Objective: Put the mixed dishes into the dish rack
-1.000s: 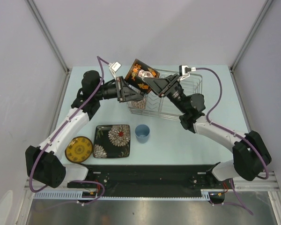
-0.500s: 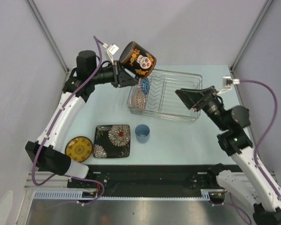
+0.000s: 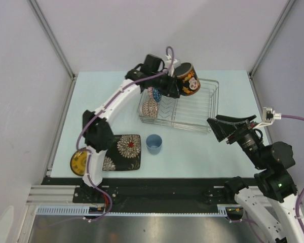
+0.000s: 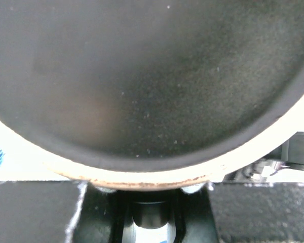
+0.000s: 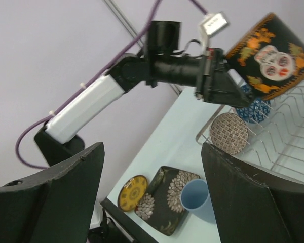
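Note:
My left gripper (image 3: 177, 84) is shut on the black mug (image 3: 188, 78) and holds it tilted in the air over the back of the dish rack (image 3: 197, 109). In the left wrist view the mug's dark base (image 4: 152, 76) fills the frame. The beige-pink bowl (image 3: 150, 107) and blue bowl (image 3: 155, 93) stand on edge at the rack's left end. The black square plate (image 3: 122, 152), yellow plate (image 3: 77, 163) and light-blue cup (image 3: 153, 143) lie on the table in front. My right gripper (image 3: 227, 127) is open and empty, off the rack's right front corner.
The left arm (image 3: 111, 106) arches over the table's left half and covers part of the yellow plate. Through the right wrist view I see the mug (image 5: 271, 50), both bowls, the cup (image 5: 195, 200) and the plates below. Grey walls enclose the table.
A second ago both grippers were at the mug. The right one let go, opened and drew back to the right. The left arm carried the mug rightward over the rack.

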`<state>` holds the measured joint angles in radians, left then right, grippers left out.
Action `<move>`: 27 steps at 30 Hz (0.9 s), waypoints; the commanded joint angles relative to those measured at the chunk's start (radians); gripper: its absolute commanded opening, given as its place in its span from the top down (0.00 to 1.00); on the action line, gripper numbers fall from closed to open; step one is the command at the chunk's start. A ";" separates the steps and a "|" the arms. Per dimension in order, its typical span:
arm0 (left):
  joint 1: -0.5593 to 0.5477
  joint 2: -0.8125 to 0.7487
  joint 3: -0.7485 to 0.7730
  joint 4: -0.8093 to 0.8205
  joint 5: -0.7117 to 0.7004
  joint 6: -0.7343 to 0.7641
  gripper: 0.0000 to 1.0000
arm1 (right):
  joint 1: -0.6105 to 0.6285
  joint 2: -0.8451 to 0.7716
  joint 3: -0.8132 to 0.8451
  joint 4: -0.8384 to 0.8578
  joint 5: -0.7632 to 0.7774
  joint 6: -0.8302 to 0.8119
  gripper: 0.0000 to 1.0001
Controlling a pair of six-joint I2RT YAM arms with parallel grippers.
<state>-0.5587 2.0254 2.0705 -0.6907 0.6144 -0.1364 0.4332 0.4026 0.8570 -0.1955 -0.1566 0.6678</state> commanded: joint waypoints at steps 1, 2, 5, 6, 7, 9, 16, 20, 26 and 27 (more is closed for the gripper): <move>-0.072 0.143 0.275 0.068 -0.028 0.078 1.00 | -0.002 -0.053 0.008 -0.106 0.015 -0.054 0.17; -0.079 0.182 0.362 0.054 -0.031 0.078 1.00 | -0.002 -0.060 0.008 -0.116 0.009 -0.056 0.18; -0.115 0.285 0.415 0.081 -0.068 0.103 1.00 | -0.002 -0.076 0.007 -0.156 0.015 -0.060 0.18; -0.124 0.291 0.398 0.101 -0.079 0.127 1.00 | -0.001 -0.079 0.007 -0.169 0.017 -0.062 0.18; -0.142 0.289 0.357 0.143 -0.109 0.133 1.00 | -0.002 -0.085 0.007 -0.177 0.022 -0.062 0.18; -0.162 0.289 0.324 0.175 -0.172 0.199 1.00 | -0.001 -0.088 0.007 -0.192 0.023 -0.057 0.17; -0.205 0.335 0.275 0.287 -0.359 0.302 1.00 | -0.001 -0.100 0.004 -0.214 0.029 -0.030 0.17; -0.210 0.381 0.301 0.307 -0.432 0.345 1.00 | -0.001 -0.110 -0.001 -0.225 0.034 -0.017 0.17; -0.210 0.444 0.321 0.310 -0.470 0.353 1.00 | -0.001 -0.122 -0.003 -0.240 0.040 -0.007 0.17; -0.210 0.449 0.321 0.309 -0.470 0.354 1.00 | -0.002 -0.123 -0.003 -0.246 0.042 -0.007 0.17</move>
<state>-0.7738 2.4760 2.3177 -0.5289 0.1787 0.1818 0.4324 0.3004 0.8547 -0.4309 -0.1329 0.6514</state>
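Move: The left hand holds the mug upside down; the dish rack's right half, where it is headed, lies about 7 cm ahead of this hand, 13 cm to its right and 20 cm below. In the rack, the blue dish stands some 10 cm ahead and 10 cm left of the same hand, the brown dish 3 cm ahead and 12 cm left. From the empty right hand, that rack half is roughly 28 cm straight ahead, 35 cm lower. Left hand keeps the upturned mug, carrying it 14 cm down and 10 cm right towards the rack's right half. ##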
